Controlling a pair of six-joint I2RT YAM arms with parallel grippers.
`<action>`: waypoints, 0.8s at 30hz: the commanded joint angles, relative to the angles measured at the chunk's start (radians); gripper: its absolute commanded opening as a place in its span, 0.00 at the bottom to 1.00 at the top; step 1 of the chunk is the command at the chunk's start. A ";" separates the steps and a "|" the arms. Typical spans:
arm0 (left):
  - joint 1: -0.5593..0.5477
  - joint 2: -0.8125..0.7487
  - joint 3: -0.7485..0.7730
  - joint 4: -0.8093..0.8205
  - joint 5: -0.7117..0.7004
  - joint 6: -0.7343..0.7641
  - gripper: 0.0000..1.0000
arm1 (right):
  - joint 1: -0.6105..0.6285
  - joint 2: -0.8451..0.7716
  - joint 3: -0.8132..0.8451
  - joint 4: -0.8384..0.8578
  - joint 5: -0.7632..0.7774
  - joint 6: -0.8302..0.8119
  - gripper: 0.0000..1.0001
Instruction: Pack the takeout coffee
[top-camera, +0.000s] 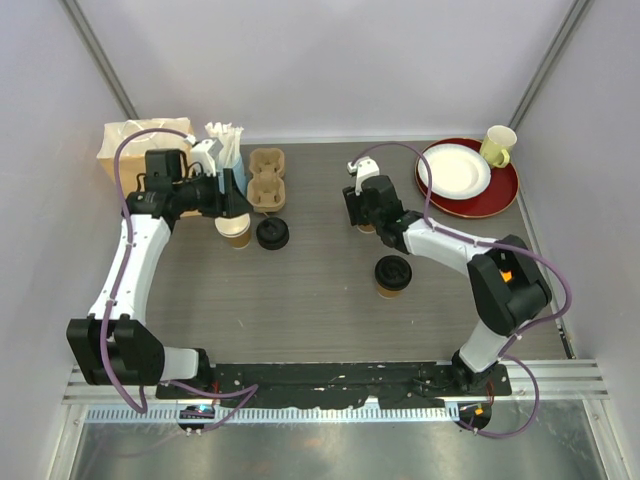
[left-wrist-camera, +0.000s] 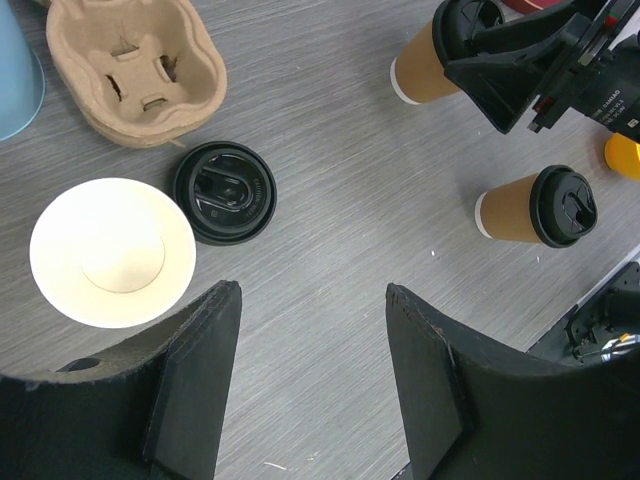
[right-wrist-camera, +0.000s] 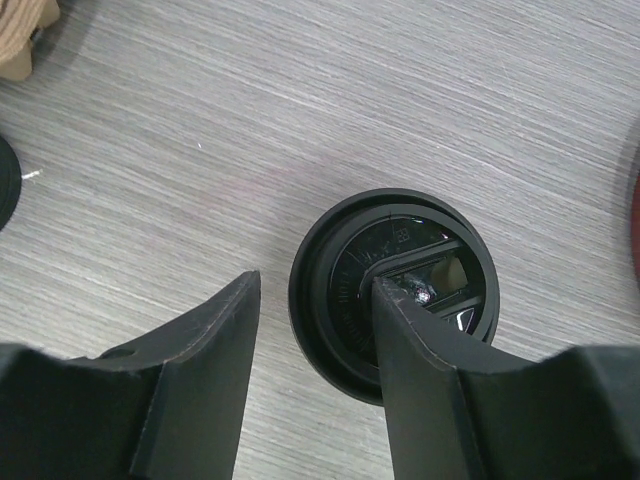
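Observation:
Two brown paper cups with black lids stand right of the middle. One takeout coffee (top-camera: 392, 275) (left-wrist-camera: 535, 207) stands alone. The other (right-wrist-camera: 395, 290) (left-wrist-camera: 425, 68) is under my right gripper (top-camera: 363, 212) (right-wrist-camera: 312, 282), which is open; its right finger hangs over the lid and its left finger is beside the cup. A third brown cup (top-camera: 237, 233) (left-wrist-camera: 112, 250) has no lid and shows a white inside. A loose black lid (top-camera: 272, 233) (left-wrist-camera: 224, 192) lies next to it. My left gripper (top-camera: 238, 206) (left-wrist-camera: 312, 290) is open over bare table beside that cup.
A cardboard cup carrier (top-camera: 266, 180) (left-wrist-camera: 135, 70) and a light-blue cup of straws (top-camera: 232, 160) stand behind the open cup. A paper bag (top-camera: 135, 140) is at the back left. A red plate (top-camera: 500, 190) with a white plate, and a yellow mug (top-camera: 498, 145), are at the back right.

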 joint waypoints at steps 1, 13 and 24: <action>0.006 -0.012 0.053 0.007 0.024 0.022 0.64 | -0.005 -0.035 0.030 -0.112 0.008 -0.045 0.55; 0.006 -0.016 0.148 -0.050 -0.054 0.079 0.68 | -0.004 -0.130 0.063 -0.112 -0.094 -0.094 0.71; 0.097 0.013 0.416 -0.255 -0.317 0.353 0.96 | -0.001 -0.198 0.074 -0.161 -0.211 -0.115 0.87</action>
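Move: The left hand is empty and high. The paper bag's middle is about 14 cm ahead of it, 17 cm to its left and 7 cm lower, with the straw holder some 14 cm ahead and 5 cm left. The cup stack is 4 cm ahead and 3 cm left, about 17 cm down. The right hand's lidded cup is roughly 1 cm ahead, 3 cm right and 5 cm below; the second lidded cup is 12 cm back and 8 cm right. The left hand rises about 10 cm, slowly and then fast, swinging some 6 cm left from above the cup stack towards the bag's open top, while its fingers tip up, its left side lifts and the fingers spread nearly fully. The right hand, its fingers already loosened at the lid, first eases back level, then climbs clear of the lidded cup, about 5 cm up and 3 cm back in all, turning some 10 degrees counter-clockwise as its fingers open wide. ##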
